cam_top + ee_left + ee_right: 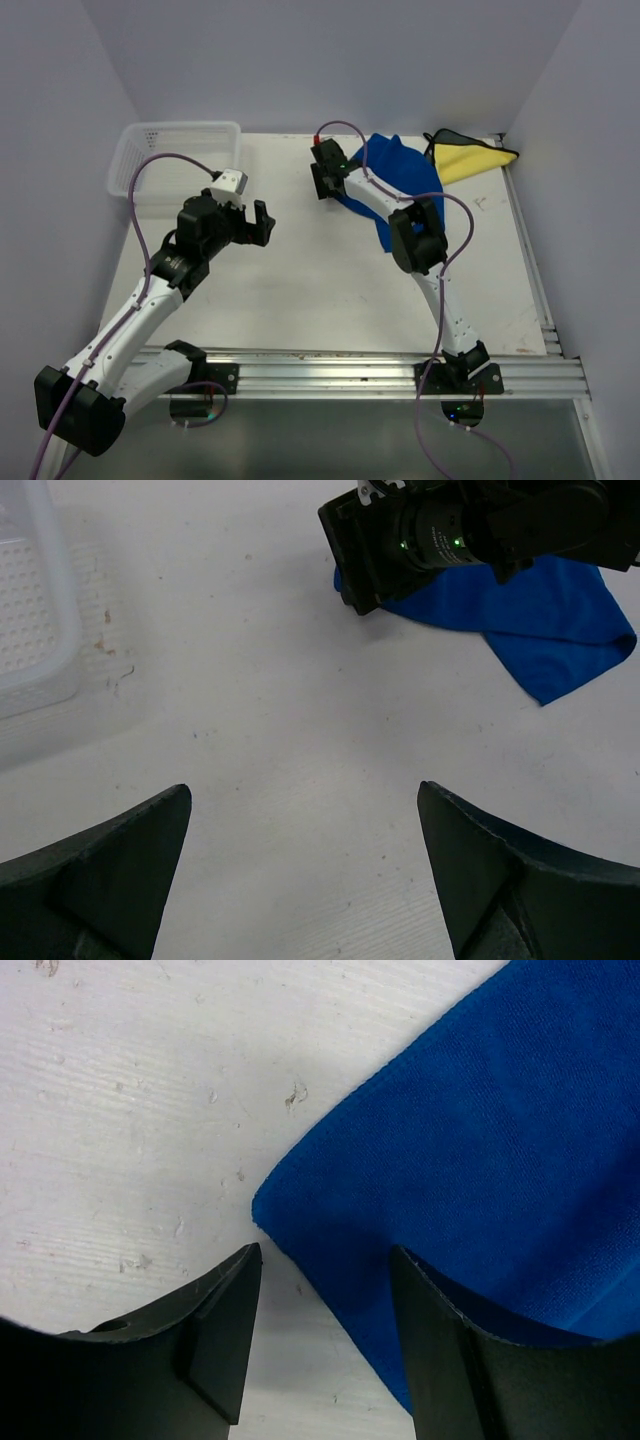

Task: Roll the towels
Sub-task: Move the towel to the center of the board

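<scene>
A blue towel (408, 172) lies rumpled at the back of the table, partly under the right arm. A yellow towel (468, 160) with dark trim lies crumpled beside it at the back right. My right gripper (322, 188) is open at the blue towel's left corner. In the right wrist view the towel's corner (300, 1210) lies between the open fingers (225, 1330), low over the table. My left gripper (254, 228) is open and empty above bare table, left of the towel. The left wrist view shows the blue towel (545, 620) ahead.
A clear plastic basket (150, 165) stands at the back left and shows in the left wrist view (35, 670). The right arm's wrist (420, 540) lies over the towel. White walls close the back and sides. A metal rail (350, 375) runs along the near edge.
</scene>
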Controlling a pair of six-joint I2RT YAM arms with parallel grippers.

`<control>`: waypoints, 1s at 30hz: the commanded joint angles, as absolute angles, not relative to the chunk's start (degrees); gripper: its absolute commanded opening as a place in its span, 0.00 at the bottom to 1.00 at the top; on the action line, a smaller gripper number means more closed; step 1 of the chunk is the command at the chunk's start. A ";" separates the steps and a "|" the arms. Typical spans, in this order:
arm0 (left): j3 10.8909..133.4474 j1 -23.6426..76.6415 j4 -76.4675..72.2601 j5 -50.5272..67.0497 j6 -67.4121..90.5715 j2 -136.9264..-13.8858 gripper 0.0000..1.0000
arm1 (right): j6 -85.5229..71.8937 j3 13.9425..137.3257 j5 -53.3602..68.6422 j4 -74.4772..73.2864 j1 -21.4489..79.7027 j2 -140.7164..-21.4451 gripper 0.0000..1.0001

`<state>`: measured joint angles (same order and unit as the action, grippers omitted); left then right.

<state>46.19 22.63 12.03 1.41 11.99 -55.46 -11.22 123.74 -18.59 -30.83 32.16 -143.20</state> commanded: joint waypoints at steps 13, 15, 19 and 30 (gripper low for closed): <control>47.81 22.76 10.90 3.96 13.01 -55.11 1.00 | -10.81 124.63 -13.80 -28.91 30.41 -145.37 0.25; 47.81 22.76 10.90 3.95 13.01 -55.28 1.00 | -10.64 124.19 -12.57 -29.35 30.50 -144.93 0.16; 47.90 22.76 10.99 4.39 13.18 -55.46 1.00 | -11.42 121.21 -9.68 -29.09 30.50 -139.86 0.04; 47.73 22.85 10.90 3.78 13.53 -54.32 1.00 | -13.98 113.82 -17.90 -34.36 31.20 -113.92 0.00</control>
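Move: The blue towel's left corner lies almost between the right fingers, about 1 cm ahead of them, 2 cm to their left and 1 cm down. The blue towel's middle is some 16 cm to the right, level with the hand; its near corner is 15 cm right and 18 cm back, and the yellow towel about 36 cm right and 8 cm ahead. From the left hand the blue towel's left corner is roughly 24 cm ahead, 14 cm right and 20 cm below. The right hand, already low over the blue towel's left corner with its fingers half open, eases about 1.5 cm forward along the board and shuts the fingers fully, pinching the corner between the tips. Keeping that pinch, it then draws back about 5 cm towards the base and rises, faster and faster, to some 8 cm above where it began, drifting slightly right and lifting the corner with it. ##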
